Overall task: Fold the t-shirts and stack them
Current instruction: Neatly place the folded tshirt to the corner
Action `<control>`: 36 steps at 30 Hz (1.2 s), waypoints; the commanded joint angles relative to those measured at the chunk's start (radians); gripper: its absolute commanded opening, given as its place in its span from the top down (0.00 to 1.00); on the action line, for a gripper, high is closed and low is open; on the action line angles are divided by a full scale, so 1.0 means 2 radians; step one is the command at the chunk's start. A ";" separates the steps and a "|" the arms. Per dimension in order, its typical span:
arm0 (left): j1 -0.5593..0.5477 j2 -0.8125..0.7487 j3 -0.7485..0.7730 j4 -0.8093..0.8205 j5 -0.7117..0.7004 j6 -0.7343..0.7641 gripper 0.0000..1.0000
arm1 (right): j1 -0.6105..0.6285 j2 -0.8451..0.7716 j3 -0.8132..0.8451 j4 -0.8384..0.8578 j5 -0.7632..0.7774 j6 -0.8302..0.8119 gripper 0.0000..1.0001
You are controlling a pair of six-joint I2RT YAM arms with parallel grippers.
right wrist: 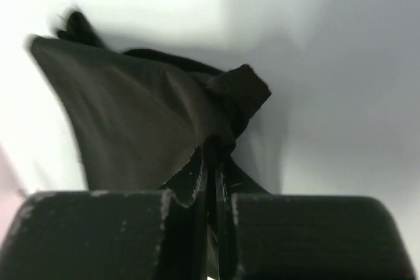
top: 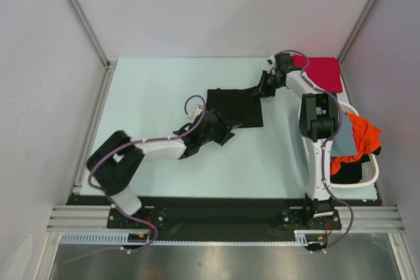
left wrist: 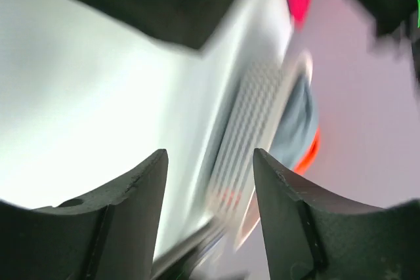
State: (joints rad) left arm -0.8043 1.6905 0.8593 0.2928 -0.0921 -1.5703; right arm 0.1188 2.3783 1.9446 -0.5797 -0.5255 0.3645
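A black t-shirt (top: 235, 105) lies folded on the middle of the table. My right gripper (top: 264, 88) is shut on its far right corner; in the right wrist view the black cloth (right wrist: 131, 116) bunches up and runs between the closed fingers (right wrist: 197, 181). My left gripper (top: 225, 131) is at the shirt's near left edge. In the blurred left wrist view it (left wrist: 210, 162) is open with nothing between the fingers, and the black shirt (left wrist: 164, 4) shows above. A folded red t-shirt (top: 322, 73) lies at the back right corner. Orange (top: 365, 134) and grey-blue (top: 341, 141) t-shirts hang in the basket.
A white perforated basket (top: 374, 172) stands at the table's right edge beside the right arm, and it shows blurred in the left wrist view (left wrist: 252, 129) too. White walls with metal frame rails enclose the table on three sides.
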 commanded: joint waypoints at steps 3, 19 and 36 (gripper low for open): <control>-0.021 -0.152 -0.019 -0.092 0.079 0.306 0.40 | 0.010 -0.045 0.000 -0.038 0.123 -0.115 1.00; 0.012 -0.407 -0.172 -0.242 -0.005 0.535 0.44 | -0.028 -0.075 0.091 -0.055 0.263 -0.396 1.00; 0.060 -0.392 -0.158 -0.271 0.010 0.642 0.42 | -0.038 -0.013 0.269 -0.075 0.355 -0.513 1.00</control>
State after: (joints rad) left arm -0.6868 0.9005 0.5117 -0.2481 -0.0677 -0.3557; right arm 0.0620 2.3531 2.4275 -0.7498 0.1436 -0.6136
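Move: Still pinched at its far right corner by the right hand, the black t-shirt lies with its middle about 11 cm left of that hand, 5 cm back and 4 cm below. The folded red t-shirt in the far corner, where it is being taken, is some 13 cm ahead, 27 cm right and 4 cm below; the basket stands about 28 cm right and 24 cm back. From the empty left hand the red t-shirt is roughly 34 cm ahead, 40 cm right and 11 cm below. Rightward and low at first, then climbing and reaching forward, the right hand carries the pinched black t-shirt about 17 cm right and 16 cm up towards the red one, its fingers swinging from leftward-down to forward-down. The left hand, open and empty, backs off: up and back first, then about 18 cm left while sinking again, rolling its left side up. ##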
